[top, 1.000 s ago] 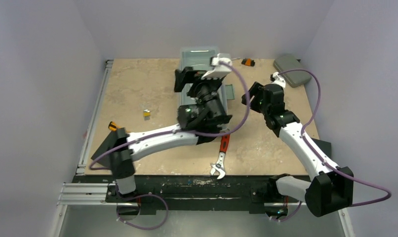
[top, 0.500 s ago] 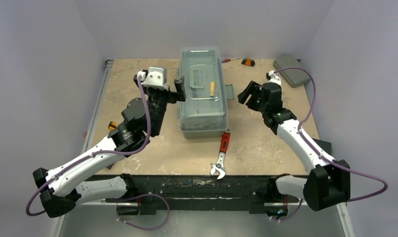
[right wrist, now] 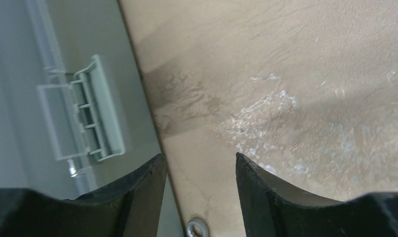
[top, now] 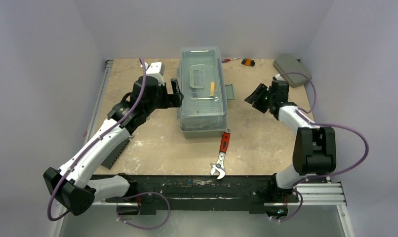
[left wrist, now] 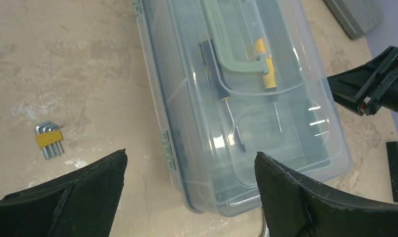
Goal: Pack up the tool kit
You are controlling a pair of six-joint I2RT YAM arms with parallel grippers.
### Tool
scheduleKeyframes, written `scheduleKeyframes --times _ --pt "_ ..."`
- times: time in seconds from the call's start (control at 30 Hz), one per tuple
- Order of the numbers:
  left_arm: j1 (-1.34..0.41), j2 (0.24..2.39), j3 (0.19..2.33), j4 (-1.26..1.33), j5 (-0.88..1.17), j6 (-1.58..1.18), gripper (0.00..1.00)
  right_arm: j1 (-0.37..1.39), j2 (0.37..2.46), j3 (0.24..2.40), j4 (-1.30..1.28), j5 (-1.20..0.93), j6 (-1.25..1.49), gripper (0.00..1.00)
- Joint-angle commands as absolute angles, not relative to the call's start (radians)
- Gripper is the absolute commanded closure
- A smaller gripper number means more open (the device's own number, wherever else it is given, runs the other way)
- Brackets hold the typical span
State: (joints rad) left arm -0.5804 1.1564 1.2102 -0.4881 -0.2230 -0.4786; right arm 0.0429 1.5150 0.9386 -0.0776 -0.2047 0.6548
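Observation:
The tool kit (top: 202,94) is a grey-green box with its translucent lid down, standing mid-table. Through the lid (left wrist: 246,98) I see the green handle and a yellow-handled screwdriver. My left gripper (top: 176,95) hovers at the box's left side, wide open and empty; in the left wrist view the left gripper (left wrist: 190,154) frames the box's near corner. My right gripper (top: 256,96) is open and empty, a little right of the front latch (top: 229,92). In the right wrist view the right gripper (right wrist: 201,157) hangs over bare table beside the latch (right wrist: 81,116). A red-handled wrench (top: 221,152) lies in front of the box.
A yellow-tagged hex key set (left wrist: 49,139) lies left of the box. A small flat grey case (top: 292,69) sits at the back right. An orange-and-black item (top: 247,62) and a thin red tool (top: 226,59) lie to the right of the box's back end. A black pad (top: 114,150) lies under the left arm.
My left arm has swung off the top of the box to its left side, uncovering the shut lid, and its jaws widened. The right arm folded back and its jaws narrowed slightly.

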Motion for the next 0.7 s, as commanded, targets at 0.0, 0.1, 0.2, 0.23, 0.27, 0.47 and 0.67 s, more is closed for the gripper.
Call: scheduleKeyframes --times 0.0,0.1,0.2,0.23,0.27,0.47,0.67 --pt "-0.526 1.21 1.284 -0.58 -0.067 -0.546 0.02 0.005 1.628 0.953 0.048 -0.407 0.68 0.6" --pt "-0.507 1.242 1.327 -0.626 -0.085 -0.548 0.02 0.006 1.732 0.996 0.043 -0.44 0.664 0.98" --pt "-0.497 1.254 1.322 -0.619 -0.093 -0.557 0.02 0.006 1.803 1.02 0.073 -0.454 0.667 1.0" --pt "-0.496 1.259 1.321 -0.616 -0.098 -0.558 0.02 0.006 1.825 1.029 0.094 -0.474 0.67 1.0" --pt "-0.495 1.265 1.323 -0.613 -0.104 -0.559 0.02 0.006 1.851 1.037 0.119 -0.499 0.678 1.0" --pt "-0.486 1.337 1.387 -0.605 -0.061 -0.574 0.01 0.009 2.029 1.082 0.403 -0.749 0.827 1.0" --pt "-0.481 1.42 1.478 -0.602 -0.011 -0.591 0.01 0.023 2.11 1.046 0.883 -0.98 1.132 1.0"
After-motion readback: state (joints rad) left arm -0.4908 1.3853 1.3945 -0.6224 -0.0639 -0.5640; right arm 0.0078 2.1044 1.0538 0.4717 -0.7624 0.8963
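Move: The toolbox's open latch, sticking out of the box's right side, lies about 9 cm left, 7 cm ahead and 4 cm below the right hand. The adjustable wrench is some 19 cm back and 12 cm left of that hand, on the table 11 cm below. From the left hand, the closed lid's middle is roughly 15 cm ahead, 11 cm right and 13 cm below; the latch is about 13 cm ahead, 22 cm right and 21 cm below. Down first, about 9 cm, the right hand drops beside the toolbox while its half-open fingers shut empty, then swings left and forward towards the latch, ending low beside it, rolling some 30 degrees (left side up) and turning counter-clockwise. The wide-open left hand sinks about 3 cm, tipping down slightly, then eases forward and a little right towards the lid. ##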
